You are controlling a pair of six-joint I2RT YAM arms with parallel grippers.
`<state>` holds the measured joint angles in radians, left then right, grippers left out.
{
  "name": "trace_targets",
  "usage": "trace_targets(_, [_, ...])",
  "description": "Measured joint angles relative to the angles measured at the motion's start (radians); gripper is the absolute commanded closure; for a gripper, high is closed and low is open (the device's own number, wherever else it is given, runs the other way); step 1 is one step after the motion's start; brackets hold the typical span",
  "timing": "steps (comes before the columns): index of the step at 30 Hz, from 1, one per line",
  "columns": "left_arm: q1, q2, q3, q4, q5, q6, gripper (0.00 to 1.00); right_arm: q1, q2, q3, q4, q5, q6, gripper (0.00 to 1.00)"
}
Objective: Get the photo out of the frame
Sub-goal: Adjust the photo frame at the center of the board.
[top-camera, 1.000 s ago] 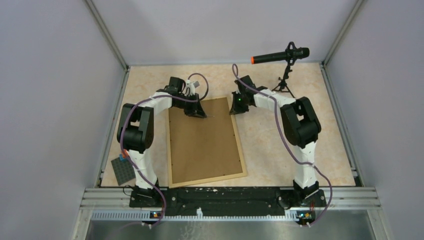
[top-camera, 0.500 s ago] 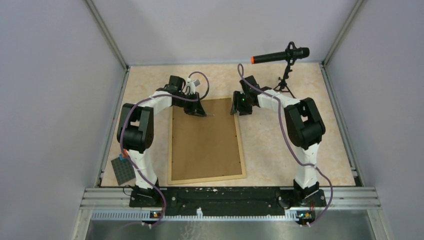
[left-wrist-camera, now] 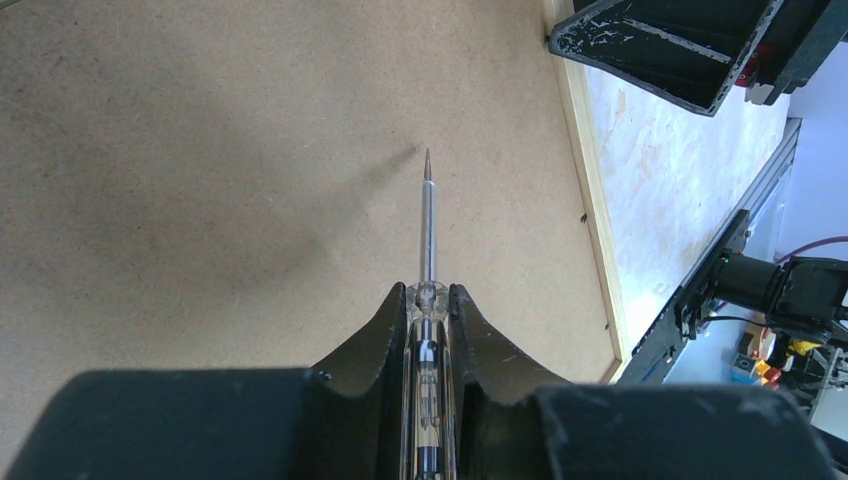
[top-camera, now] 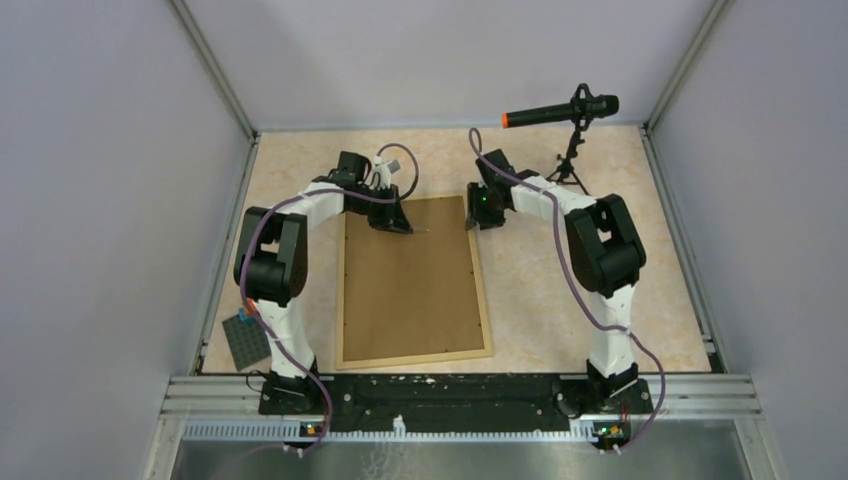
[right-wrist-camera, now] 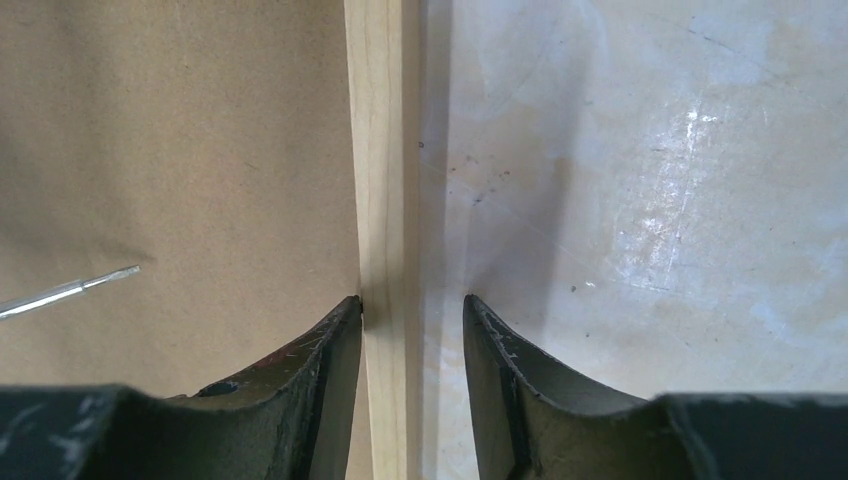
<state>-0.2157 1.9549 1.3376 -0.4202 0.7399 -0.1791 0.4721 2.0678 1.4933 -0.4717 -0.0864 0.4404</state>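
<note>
The frame [top-camera: 484, 300] lies face down on the table, its brown backing board [top-camera: 410, 290] up. The photo is hidden beneath it. My left gripper [top-camera: 395, 222] hovers over the backing's far left part, shut on a clear-handled screwdriver [left-wrist-camera: 428, 230]; its tip hangs just above the board [left-wrist-camera: 200, 200]. My right gripper [top-camera: 478, 215] is at the frame's far right corner. It is open, and its jaws straddle the light-wood rail [right-wrist-camera: 378, 150]: the left finger [right-wrist-camera: 310, 370] touches the rail's inner side, the right finger is over the table. The screwdriver tip [right-wrist-camera: 70, 290] shows at left there.
A dark grey studded baseplate [top-camera: 243, 340] lies at the near left by the left arm's base. A microphone on a small tripod [top-camera: 570, 150] stands at the far right. Grey walls close three sides; an aluminium rail [top-camera: 460, 390] runs along the near edge.
My right gripper went from shut to open and shifted slightly right over the frame's rail. The frame's far end swung a little to the right. The left gripper held still.
</note>
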Motion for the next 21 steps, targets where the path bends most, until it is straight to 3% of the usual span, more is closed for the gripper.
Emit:
trace_targets(3, [0.0, 0.0, 0.0, 0.0, 0.0, 0.0, 1.0, 0.011, 0.008, 0.014, -0.008, 0.017, -0.01, 0.58])
trace_targets(6, [0.0, 0.0, 0.0, 0.0, 0.0, 0.0, 1.0, 0.023, 0.014, 0.023, -0.008, 0.022, -0.018, 0.79])
trace_targets(12, [0.0, 0.0, 0.0, -0.001, 0.0, 0.002, 1.0, 0.032, 0.024, 0.035, -0.011, 0.018, -0.021, 1.0])
trace_targets(21, [0.0, 0.0, 0.0, -0.002, 0.0, 0.006, 1.0, 0.004, 0.013, 0.008, 0.01, -0.017, 0.014, 1.0])
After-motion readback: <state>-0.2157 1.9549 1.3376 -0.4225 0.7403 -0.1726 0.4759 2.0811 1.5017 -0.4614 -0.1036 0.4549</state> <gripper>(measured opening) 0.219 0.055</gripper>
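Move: The frame's right rail already lies between the right hand's open fingers, its middle about 1 cm to the left and about 1 cm below. The screwdriver tip, held in the left hand, is about 9 cm to the left and level fore and aft. The frame's far right corner is some 8 cm ahead and 1 cm left. From the left hand, the gripped stretch of rail lies roughly 13 cm to the right, 1 cm ahead and 5 cm lower. The right fingers close from nearly half open and pinch the frame's right rail from both sides. The hand slides about 1 cm left as they close, then eases back right by a bit over half a centimetre with the rail gripped, staying at about the same height and angle. ##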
